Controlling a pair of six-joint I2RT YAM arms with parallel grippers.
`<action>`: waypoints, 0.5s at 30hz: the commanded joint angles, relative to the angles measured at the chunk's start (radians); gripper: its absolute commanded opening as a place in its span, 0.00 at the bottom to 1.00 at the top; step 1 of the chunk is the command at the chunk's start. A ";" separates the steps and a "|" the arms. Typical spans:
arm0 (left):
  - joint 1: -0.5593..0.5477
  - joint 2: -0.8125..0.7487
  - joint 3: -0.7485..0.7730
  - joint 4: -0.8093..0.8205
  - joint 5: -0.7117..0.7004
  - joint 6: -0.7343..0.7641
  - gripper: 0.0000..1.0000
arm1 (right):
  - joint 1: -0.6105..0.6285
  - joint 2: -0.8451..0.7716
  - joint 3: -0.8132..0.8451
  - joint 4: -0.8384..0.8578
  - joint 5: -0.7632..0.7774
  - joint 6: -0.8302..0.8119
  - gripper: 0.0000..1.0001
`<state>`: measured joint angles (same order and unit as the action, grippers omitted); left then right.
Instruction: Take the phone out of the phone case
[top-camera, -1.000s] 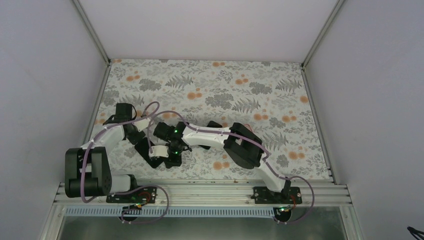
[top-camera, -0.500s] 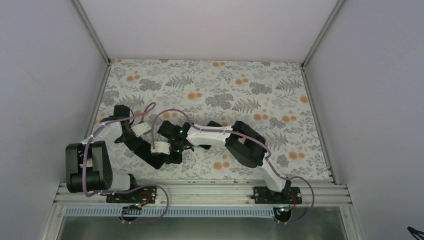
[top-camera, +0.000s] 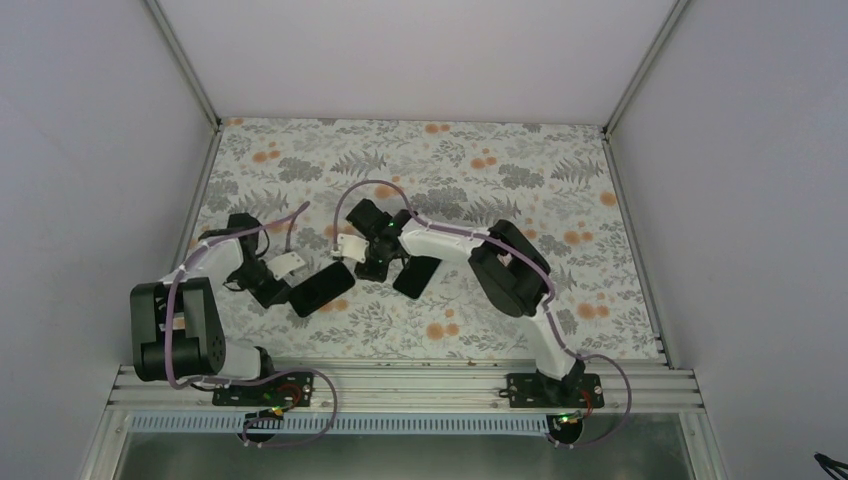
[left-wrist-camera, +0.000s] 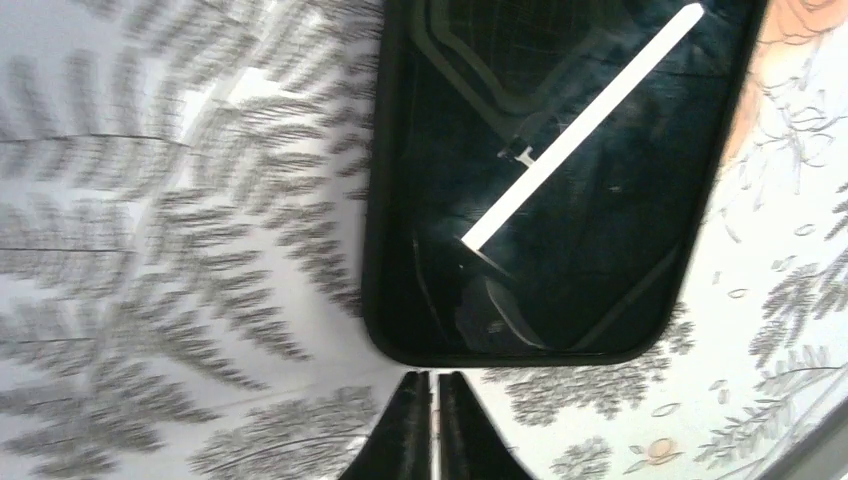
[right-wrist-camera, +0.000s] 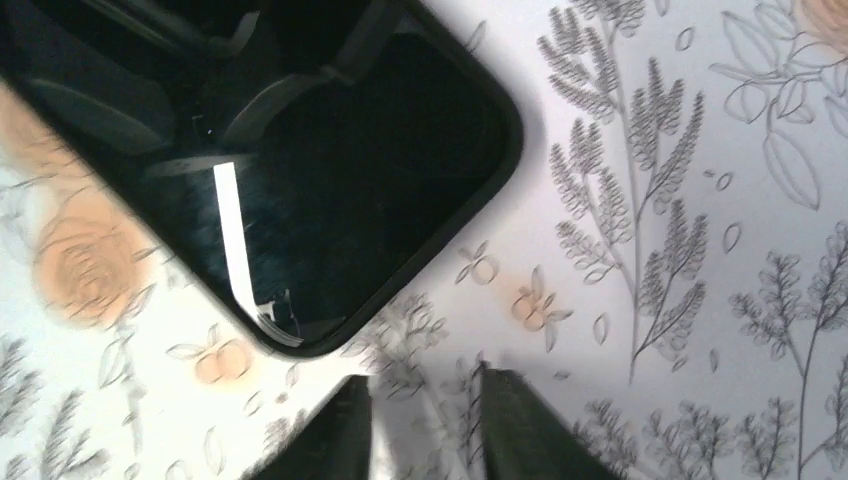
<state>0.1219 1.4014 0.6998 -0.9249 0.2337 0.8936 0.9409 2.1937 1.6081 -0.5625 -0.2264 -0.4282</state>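
Note:
Two black slabs lie apart on the floral table. One (top-camera: 322, 288) lies just past my left gripper (top-camera: 288, 296). The other (top-camera: 417, 277) lies beside my right gripper (top-camera: 372, 266). In the left wrist view a glossy black slab with a raised rim (left-wrist-camera: 560, 180) lies just beyond my left gripper (left-wrist-camera: 437, 400), which is shut, empty and not touching it. In the right wrist view a glossy rimmed slab (right-wrist-camera: 300, 170) lies ahead and left of my right gripper (right-wrist-camera: 425, 420), which is open and empty. I cannot tell which slab is the phone and which the case.
The floral tablecloth (top-camera: 470, 160) covers the table. White walls stand close on the left, right and back. The metal rail (top-camera: 400, 385) with the arm bases runs along the near edge.
Both grippers were together over one black object near the front. Now the right gripper has moved back and right, the left has moved a little toward the front, and two black slabs lie apart.

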 joint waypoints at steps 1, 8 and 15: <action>0.071 -0.031 0.067 0.050 0.022 -0.012 0.19 | 0.033 -0.110 -0.019 -0.121 -0.003 -0.184 0.51; 0.208 -0.030 0.157 0.116 0.027 -0.084 0.81 | 0.027 -0.268 -0.133 -0.099 -0.154 -0.569 0.82; 0.268 -0.107 0.161 0.195 0.082 -0.178 1.00 | 0.026 -0.044 0.166 -0.271 -0.232 -0.717 0.85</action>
<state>0.3820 1.3441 0.8455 -0.7879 0.2634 0.7853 0.9730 2.0274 1.6386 -0.7532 -0.3820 -1.0241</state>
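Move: The black phone I have just been turning lies slantwise with its middle about 9 cm right and 2 cm ahead of my left hand, a centimetre below its closed tips. From my right hand its middle is about 9 cm left, 3 cm back and a centimetre lower. The other phone lies level with my right hand front to back, some 12 cm to its right and also about a centimetre lower. Both my hands come away from the ends of the black phone, opening as they go. I lift my right hand about 8 cm while drawing it back some 5 cm, turning it roughly 35 degrees counter-clockwise and spreading its fingers wide. My left hand retreats forward, left and up, turning counter-clockwise and swinging its fingertips forward. ##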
